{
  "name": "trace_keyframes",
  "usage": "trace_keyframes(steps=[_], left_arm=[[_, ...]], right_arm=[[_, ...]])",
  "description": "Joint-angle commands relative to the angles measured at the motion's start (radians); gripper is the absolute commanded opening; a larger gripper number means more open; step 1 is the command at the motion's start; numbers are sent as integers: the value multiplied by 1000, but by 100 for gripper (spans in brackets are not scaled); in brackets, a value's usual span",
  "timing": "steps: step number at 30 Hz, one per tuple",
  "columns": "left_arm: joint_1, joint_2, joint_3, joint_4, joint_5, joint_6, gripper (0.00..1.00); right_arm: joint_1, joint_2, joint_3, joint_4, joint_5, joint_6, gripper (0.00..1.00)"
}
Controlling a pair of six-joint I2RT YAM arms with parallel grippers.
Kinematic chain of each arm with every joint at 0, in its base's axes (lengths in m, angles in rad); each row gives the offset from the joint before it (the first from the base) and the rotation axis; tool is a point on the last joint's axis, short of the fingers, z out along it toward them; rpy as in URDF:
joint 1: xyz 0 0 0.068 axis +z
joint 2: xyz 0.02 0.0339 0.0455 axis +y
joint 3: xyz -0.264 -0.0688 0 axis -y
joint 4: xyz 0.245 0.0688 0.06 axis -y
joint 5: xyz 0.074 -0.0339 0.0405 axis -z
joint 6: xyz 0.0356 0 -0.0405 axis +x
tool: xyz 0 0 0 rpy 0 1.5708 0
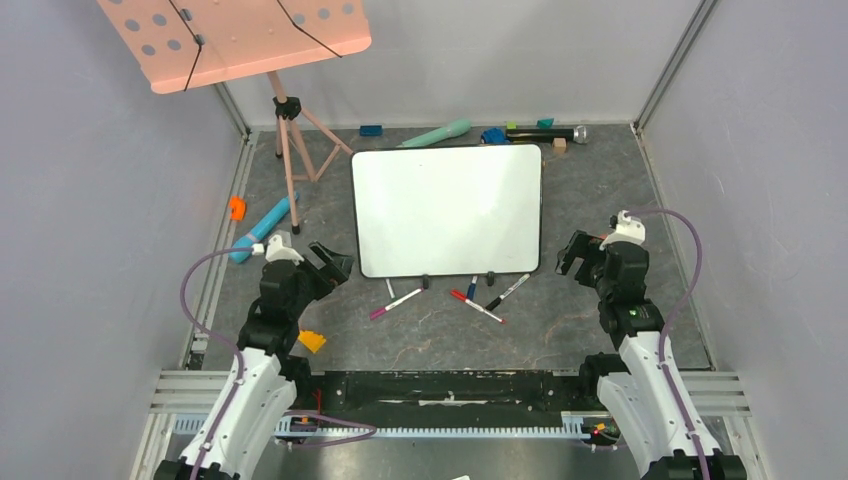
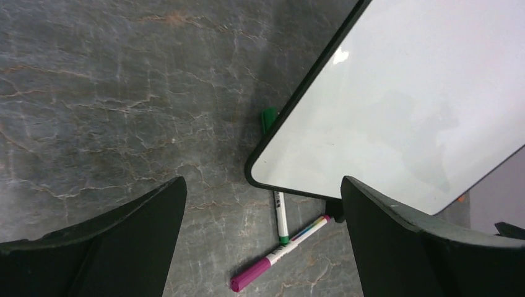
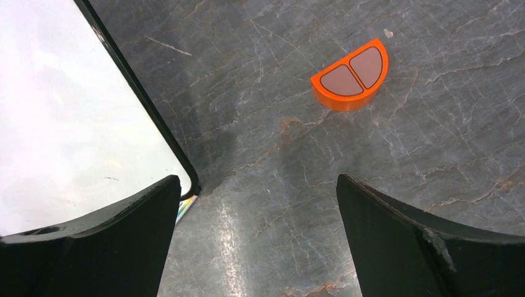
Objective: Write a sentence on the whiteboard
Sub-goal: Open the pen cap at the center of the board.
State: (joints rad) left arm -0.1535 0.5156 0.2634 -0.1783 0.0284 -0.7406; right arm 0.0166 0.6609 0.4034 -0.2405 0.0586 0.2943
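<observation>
The whiteboard (image 1: pixel 447 210) lies flat in the middle of the table, and its surface is blank with no sentence showing. Several markers lie along its near edge: a magenta one (image 1: pixel 397 303), a red one (image 1: pixel 477 306) and a black one (image 1: pixel 508 292). My left gripper (image 1: pixel 335 262) is open and empty, hovering by the board's near left corner (image 2: pixel 260 173). The magenta marker (image 2: pixel 278 255) and a green-tipped marker (image 2: pixel 280 216) lie just below it. My right gripper (image 1: pixel 575 253) is open and empty beside the board's near right corner (image 3: pixel 186 179).
A pink music-stand tray (image 1: pixel 240 35) on a tripod (image 1: pixel 290 140) stands at the back left. A blue cylinder (image 1: pixel 262 228) and orange pieces (image 1: pixel 237 207) lie at the left. Toys line the back wall (image 1: pixel 500 132). An orange half-round block (image 3: pixel 350 74) lies right of the board.
</observation>
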Motion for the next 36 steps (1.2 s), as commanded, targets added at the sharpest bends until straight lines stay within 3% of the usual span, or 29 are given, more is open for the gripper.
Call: trace_keyframes(steps=[1,6,17,21,28,36], left_arm=[[-1,69,75,81,130,-33,100],[-3,105,20,158,196,-65,100],[-6,-43,-112,143,219,-86,100],[-36,18,-122,228,289,-51,97],[-342,182,6,185,-16,7,93],[-568,358,135,80,-426,-59,67]], right_arm=[[-1,-11,23,-39,-12,0,98],[-1,-68,-23,-25,-55,21,98],[0,-117,-23,-57,-55,7,98],[3,-122,-9,-44,-313,-95,98],[37,-80,8,-1,-358,-78,98],[52,-78,42,15,-341,-75,98]])
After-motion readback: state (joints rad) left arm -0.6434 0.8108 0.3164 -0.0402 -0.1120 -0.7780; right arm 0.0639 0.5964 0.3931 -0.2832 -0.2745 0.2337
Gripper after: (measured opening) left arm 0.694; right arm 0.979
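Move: The magenta marker lies about 17 cm to the right of my left hand, 6 cm back and some 9 cm below. The whiteboard's lower left corner is 9 cm to its right, level with it; the green marker's middle sits 15 cm right, 1 cm ahead. From my right hand, the black marker is about 17 cm left and 3 cm back, 10 cm below; the orange puck is 5 cm right and 8 cm ahead. I swing my left hand about 10 cm to the right and a little back towards the magenta marker, slowing midway, sinking slightly and turning some 20 degrees clockwise; near the end its empty fingers close by about a third. My right hand, wide open, shifts mostly left about 7 cm towards the black marker, slightly back, turning counter-clockwise at near-constant height. ##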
